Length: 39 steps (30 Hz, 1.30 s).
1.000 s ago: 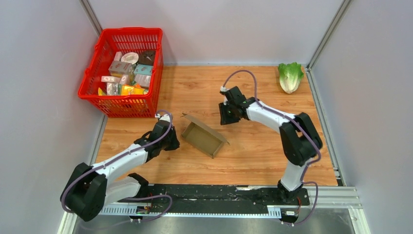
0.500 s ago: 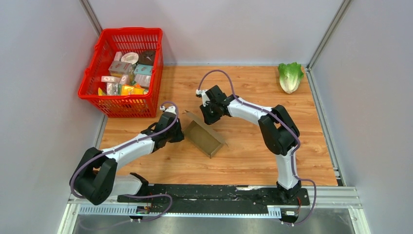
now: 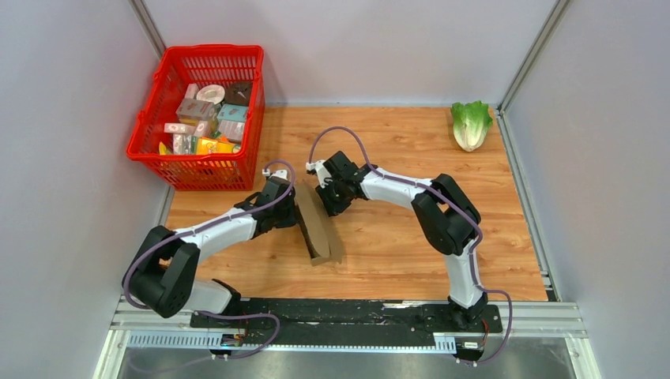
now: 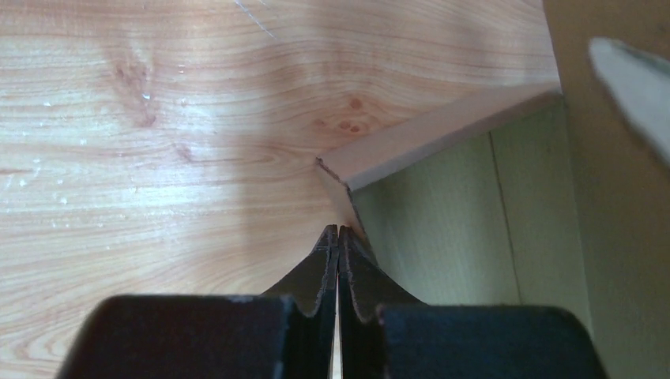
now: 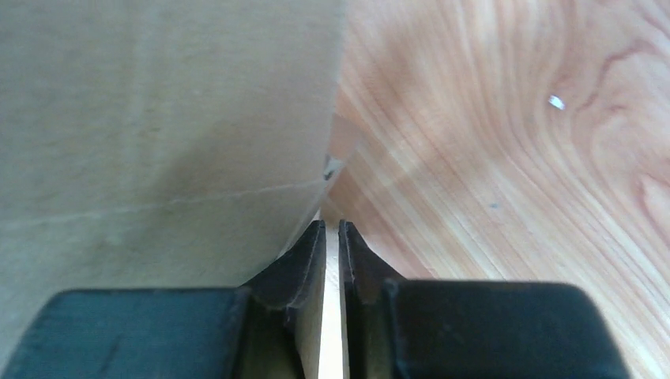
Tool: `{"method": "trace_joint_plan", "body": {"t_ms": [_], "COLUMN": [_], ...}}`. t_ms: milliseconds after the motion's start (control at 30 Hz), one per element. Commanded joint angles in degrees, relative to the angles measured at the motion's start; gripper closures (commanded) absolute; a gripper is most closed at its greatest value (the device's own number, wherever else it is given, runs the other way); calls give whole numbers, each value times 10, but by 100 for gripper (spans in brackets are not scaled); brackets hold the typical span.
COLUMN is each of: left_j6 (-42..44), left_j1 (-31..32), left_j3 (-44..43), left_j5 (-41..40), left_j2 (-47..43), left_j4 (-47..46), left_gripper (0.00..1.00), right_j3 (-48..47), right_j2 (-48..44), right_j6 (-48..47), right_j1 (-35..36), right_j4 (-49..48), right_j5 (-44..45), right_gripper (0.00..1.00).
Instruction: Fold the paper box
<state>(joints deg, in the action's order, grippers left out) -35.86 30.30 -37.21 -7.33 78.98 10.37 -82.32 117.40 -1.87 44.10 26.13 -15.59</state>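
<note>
The paper box (image 3: 317,230) is plain brown cardboard, lying on its base with its lid partly folded over, near the middle of the wooden table, pressed between both grippers. My left gripper (image 3: 293,208) is shut and touches the box's left side. In the left wrist view its closed fingertips (image 4: 338,230) sit at a corner where a flap meets the panel (image 4: 474,205). My right gripper (image 3: 326,207) is against the box's far right side. In the right wrist view its jaws (image 5: 332,224) are closed down to a thin slit with a pale cardboard edge in it, beside the broad panel (image 5: 158,118).
A red basket (image 3: 207,50) full of small printed packages stands at the back left. A lettuce head (image 3: 471,124) lies at the back right corner. Grey walls enclose the table on three sides.
The right arm swung left to the box and its jaws closed. The left arm moved slightly toward the back. The box, lying open before, has had its lid pushed partly over between them.
</note>
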Motion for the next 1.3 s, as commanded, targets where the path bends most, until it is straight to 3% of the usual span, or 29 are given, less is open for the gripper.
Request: {"method": "trace_joint_plan", "body": {"t_ms": [0,233,500,633,767,933,1100,1267], "left_j6": [1,-1,-35,-65,-104,-133,-131,-104], "left_j1": [5,5,22,89,160,256,293,294], "left_j3": [27,115,172,173,175,102,29,-16], "left_j5": [19,0,116,75,47,35,36,26], "left_j2": [-77,-261,-333,-305,-255,-119,-1,14], "left_j4": [-17,75,33,23,-44,-101,-200,-218], "left_gripper": [95,87,89,91,92,93,93,91], "right_j3": [-26,54,295,374,425,493,525,540], "right_j2": [-8,-126,-326,-405,-474,-539,-630,-729], "right_j6": [104,210,273,315,367,426,435,429], "right_j1": [-28,-80,-74,-32,10,11,6,-9], "right_j4": [10,73,60,60,45,3,37,68], "right_j5": [85,183,129,121,132,130,215,241], "right_gripper": [83,58,54,54,53,52,49,36]}}
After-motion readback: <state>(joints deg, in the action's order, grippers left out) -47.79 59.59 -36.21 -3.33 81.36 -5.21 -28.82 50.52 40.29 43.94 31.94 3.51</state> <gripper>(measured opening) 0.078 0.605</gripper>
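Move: The box stands between the hands, its long side running nearly forward-back. Its middle is about 7 cm to the left hand's right and 1 cm nearer the base, about 1 cm lower. The raised lid is about 9 cm right of the left hand, level with it and 3 cm higher; the red basket is some 32 cm ahead and 25 cm left. From the right hand, the box's middle is about 5 cm left and 5 cm back at about its height, the lid 3 cm left, 4 cm back and 3 cm higher. Back and rightward, the left hand leaves the box's left wall, lifts nearly 4 cm, draws back about 13 cm and sinks again, then sweeps right along the near side to the near-right corner, fingers still shut, turning clockwise. The right hand comes away from the lid, first rightward and slightly forward, then some 18 cm back and out right, turning about 45 degrees clockwise and opening its fingers. ##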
